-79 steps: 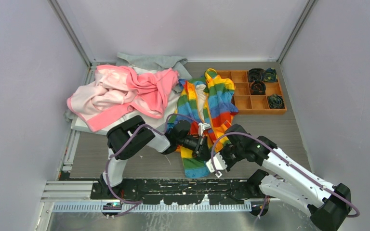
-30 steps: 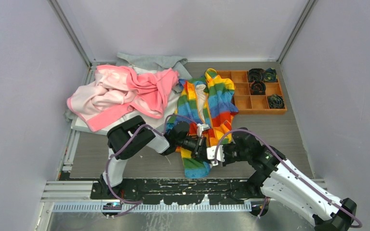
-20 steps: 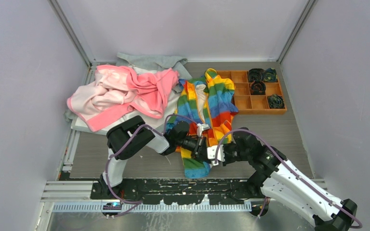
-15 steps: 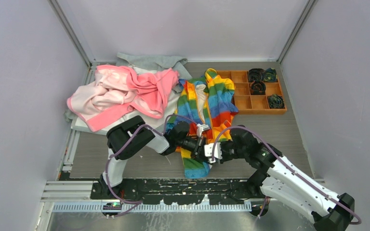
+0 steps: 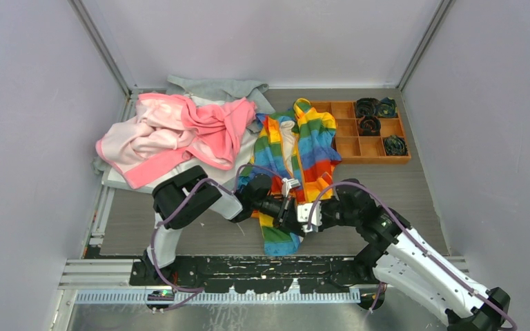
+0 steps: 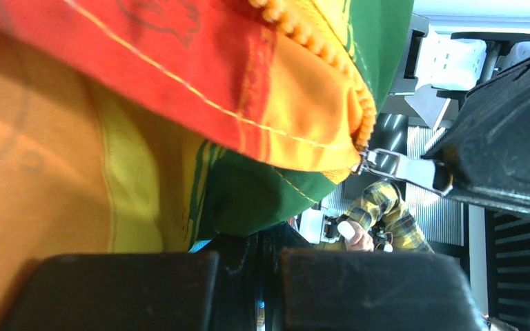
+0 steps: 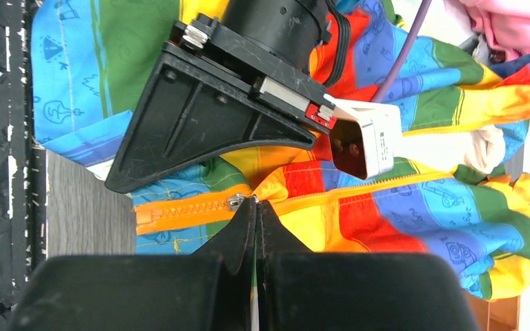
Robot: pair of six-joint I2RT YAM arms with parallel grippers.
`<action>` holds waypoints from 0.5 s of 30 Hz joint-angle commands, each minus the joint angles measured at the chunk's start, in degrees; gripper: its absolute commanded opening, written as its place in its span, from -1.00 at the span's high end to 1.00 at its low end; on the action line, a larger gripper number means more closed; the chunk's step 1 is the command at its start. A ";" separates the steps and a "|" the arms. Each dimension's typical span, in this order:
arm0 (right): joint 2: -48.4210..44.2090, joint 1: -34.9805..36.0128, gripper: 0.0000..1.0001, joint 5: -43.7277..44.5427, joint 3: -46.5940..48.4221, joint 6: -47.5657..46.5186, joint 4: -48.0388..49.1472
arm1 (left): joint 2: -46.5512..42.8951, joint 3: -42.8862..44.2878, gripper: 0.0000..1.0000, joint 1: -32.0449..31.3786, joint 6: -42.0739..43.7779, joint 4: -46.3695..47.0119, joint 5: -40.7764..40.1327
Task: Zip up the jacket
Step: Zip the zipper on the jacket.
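Observation:
The rainbow-striped jacket (image 5: 310, 148) lies in the middle of the table with its front partly open, cream lining showing. My left gripper (image 5: 283, 208) is shut on the green fabric of the jacket's (image 6: 110, 138) lower hem, beside the orange zipper teeth (image 6: 303, 34). My right gripper (image 7: 255, 204) meets it there, shut on the metal zipper pull (image 6: 393, 165) just behind the slider (image 7: 236, 201). A short stretch of the zipper (image 7: 179, 210) below the slider is closed. Above it the two edges of the jacket (image 7: 414, 214) part.
A pink garment (image 5: 172, 134) is piled on a grey garment (image 5: 214, 88) at the back left. An orange compartment tray (image 5: 350, 146) with dark rolled items stands at the back right, touching the jacket. Walls close in both sides.
The right arm has shifted slightly up and toward the back, its gripper still against the left gripper at the jacket's lower front. The left arm and jacket have barely moved.

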 commanded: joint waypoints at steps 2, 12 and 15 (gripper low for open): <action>2.89 -3.99 0.98 0.26 5.11 0.28 8.05 | -3.47 -0.39 1.00 -0.94 1.98 -2.05 2.55; 9.48 -8.86 0.98 -6.37 10.73 0.94 7.00 | -8.55 -1.84 1.00 -1.32 4.15 -6.30 0.86; 10.40 -8.94 0.97 -11.22 12.33 1.96 -0.83 | -8.50 -1.80 1.00 -1.47 4.68 -6.86 0.34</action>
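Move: The right fingers hold the end of the zipper pull, with the slider about 1 cm back from them and 2 cm below. The zipper's collar end, where the pull is to go, lies some 27 cm ahead, 4 cm to the left and roughly 8 cm lower; the wooden tray stands about 25 cm ahead and 15 cm to the right, some 8 cm lower. From the left hand, shut on the jacket's bottom edge, the slider is about 5 cm ahead, 2 cm right and 4 cm up. Forward and then also upward, the right hand tugs from the zipper pull towards the collar, about 5 cm out and 4 cm up, turning slightly clockwise; its fingers stay shut but come free of the pull. The left hand keeps its pinch on the bottom edge and eases about 2 cm up and back, against the tug. ##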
